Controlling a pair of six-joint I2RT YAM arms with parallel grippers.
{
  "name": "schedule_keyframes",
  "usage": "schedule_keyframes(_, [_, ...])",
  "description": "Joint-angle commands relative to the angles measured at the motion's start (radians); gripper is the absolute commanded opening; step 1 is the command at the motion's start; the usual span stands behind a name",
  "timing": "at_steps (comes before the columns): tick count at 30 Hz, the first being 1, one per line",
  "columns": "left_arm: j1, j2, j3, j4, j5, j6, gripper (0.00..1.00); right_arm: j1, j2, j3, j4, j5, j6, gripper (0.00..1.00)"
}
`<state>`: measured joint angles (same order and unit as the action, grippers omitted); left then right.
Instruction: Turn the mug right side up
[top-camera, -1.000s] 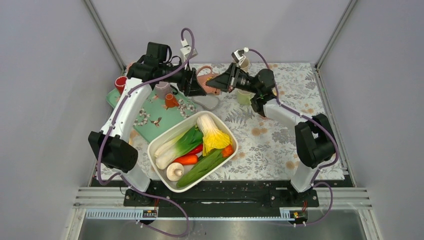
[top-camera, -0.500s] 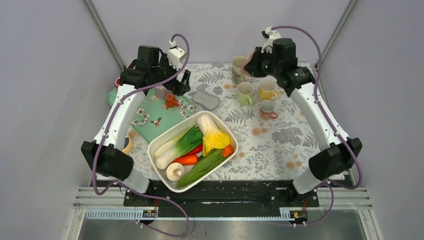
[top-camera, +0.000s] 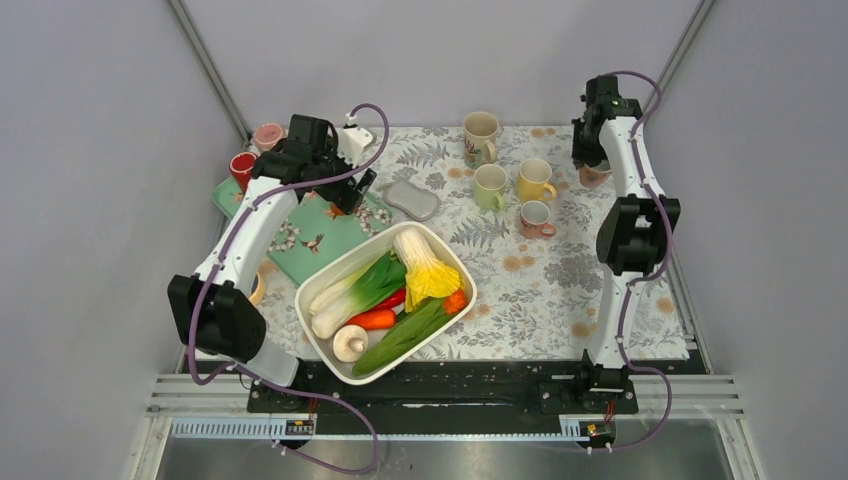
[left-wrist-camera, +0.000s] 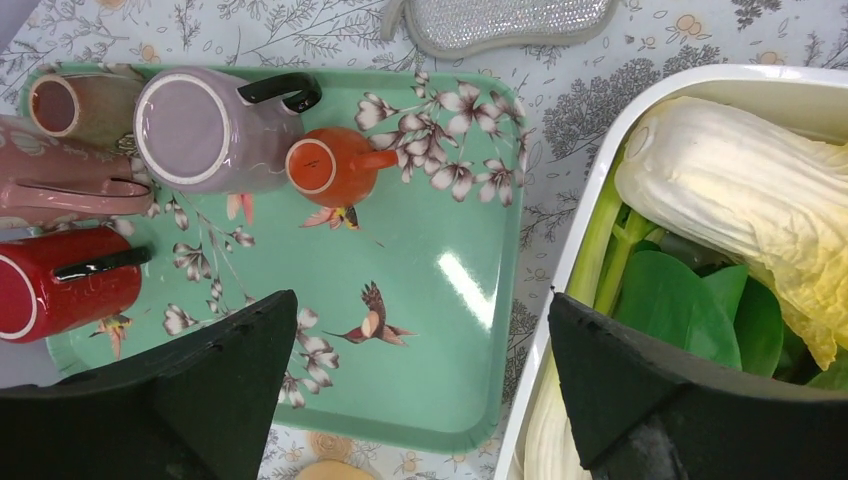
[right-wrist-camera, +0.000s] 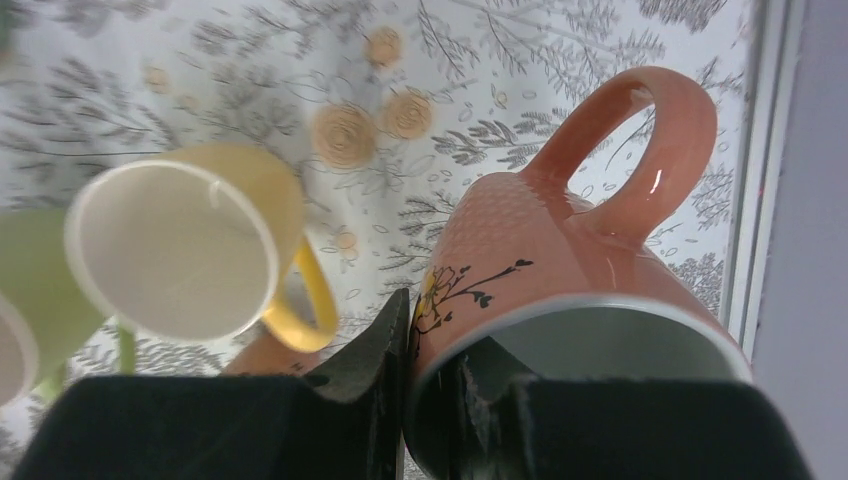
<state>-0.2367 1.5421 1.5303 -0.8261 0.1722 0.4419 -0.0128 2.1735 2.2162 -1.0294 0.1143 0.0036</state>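
My right gripper (right-wrist-camera: 440, 385) is shut on the rim of a salmon-pink mug (right-wrist-camera: 580, 250) with a black flower drawing, one finger inside and one outside. The mug's open mouth faces the wrist camera and its handle points away. In the top view the right gripper (top-camera: 590, 165) holds this mug (top-camera: 596, 177) at the table's far right edge. My left gripper (left-wrist-camera: 420, 390) is open and empty above the green tray (left-wrist-camera: 440, 300), also seen from above (top-camera: 347, 192).
On the tray are an upside-down lilac mug (left-wrist-camera: 205, 130), a small orange mug (left-wrist-camera: 330, 165), and red (left-wrist-camera: 60, 285) and pink (left-wrist-camera: 60, 185) mugs upside down. Yellow (top-camera: 533, 181), green (top-camera: 489, 186), beige (top-camera: 480, 135) and small pink (top-camera: 536, 218) mugs stand upright. There is also a grey sponge (top-camera: 411, 200) and a white vegetable tub (top-camera: 320, 290).
My right arm swung from the table's back middle to the far right edge, carrying the salmon mug. My left gripper let go of it and drew back over the tray.
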Motion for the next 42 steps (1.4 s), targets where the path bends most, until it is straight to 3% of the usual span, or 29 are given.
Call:
schedule_keyframes(1, [-0.003,-0.034,-0.018,0.027,-0.065,0.026,0.99,-0.022,0.061,0.102,-0.042,-0.016,-0.010,0.00])
schedule_keyframes(8, [0.002,0.035,-0.016,0.030,-0.167,0.050,0.99,-0.065,0.168,0.068,-0.022,-0.103,0.047,0.00])
schedule_keyframes(14, [0.056,0.158,0.067,0.019,-0.218,0.043,0.99,-0.065,0.163,-0.003,0.020,-0.123,0.057,0.00])
schedule_keyframes(19, [0.090,0.270,0.153,0.018,-0.218,0.078,0.99,-0.065,0.153,-0.017,0.023,-0.146,0.057,0.31])
schedule_keyframes(21, [0.089,0.288,0.158,0.019,-0.185,0.158,0.94,-0.065,0.140,-0.023,0.021,-0.150,0.051,0.42])
schedule_keyframes(25, [0.062,0.261,0.084,0.016,-0.030,0.465,0.75,-0.065,0.088,-0.033,0.009,-0.153,0.040,0.60])
schedule_keyframes(27, [0.046,0.237,0.011,0.037,0.001,0.657,0.74,-0.065,0.047,-0.047,0.009,-0.143,0.030,0.67])
schedule_keyframes(32, [0.002,0.293,-0.081,0.167,-0.166,0.980,0.75,-0.065,-0.048,-0.088,0.007,-0.091,0.003,0.92])
schedule_keyframes(37, [0.003,0.411,-0.032,0.222,-0.201,1.094,0.74,-0.065,-0.136,-0.138,0.012,-0.097,0.017,0.98])
schedule_keyframes(42, [-0.001,0.491,0.024,0.256,-0.206,1.105,0.67,-0.065,-0.244,-0.270,0.073,-0.145,0.036,0.99])
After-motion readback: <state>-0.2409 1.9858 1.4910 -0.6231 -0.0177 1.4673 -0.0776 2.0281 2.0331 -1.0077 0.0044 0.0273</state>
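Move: The clear table spot for the held pink mug lies about 17 cm below the right hand, 5 cm to its right and 1 cm back. From that hand, the yellow mug is some 9 cm left and 2 cm ahead, the small pink mug 8 cm left and 10 cm back. The orange mug is roughly 10 cm ahead of the left hand, 4 cm left, 19 cm below; the lavender mug stands 5 cm farther out and 5 cm left of it. The pink mug, still pinched by its wall, is lowered about 10 cm to the table right of the yellow mug; the right fingers then open wide and lift clear, drawing slightly back. Meanwhile the left hand descends some 16 cm and forward towards the upturned orange mug, swinging left then partly back, turning clockwise with its left side rising while the open fingers narrow. ##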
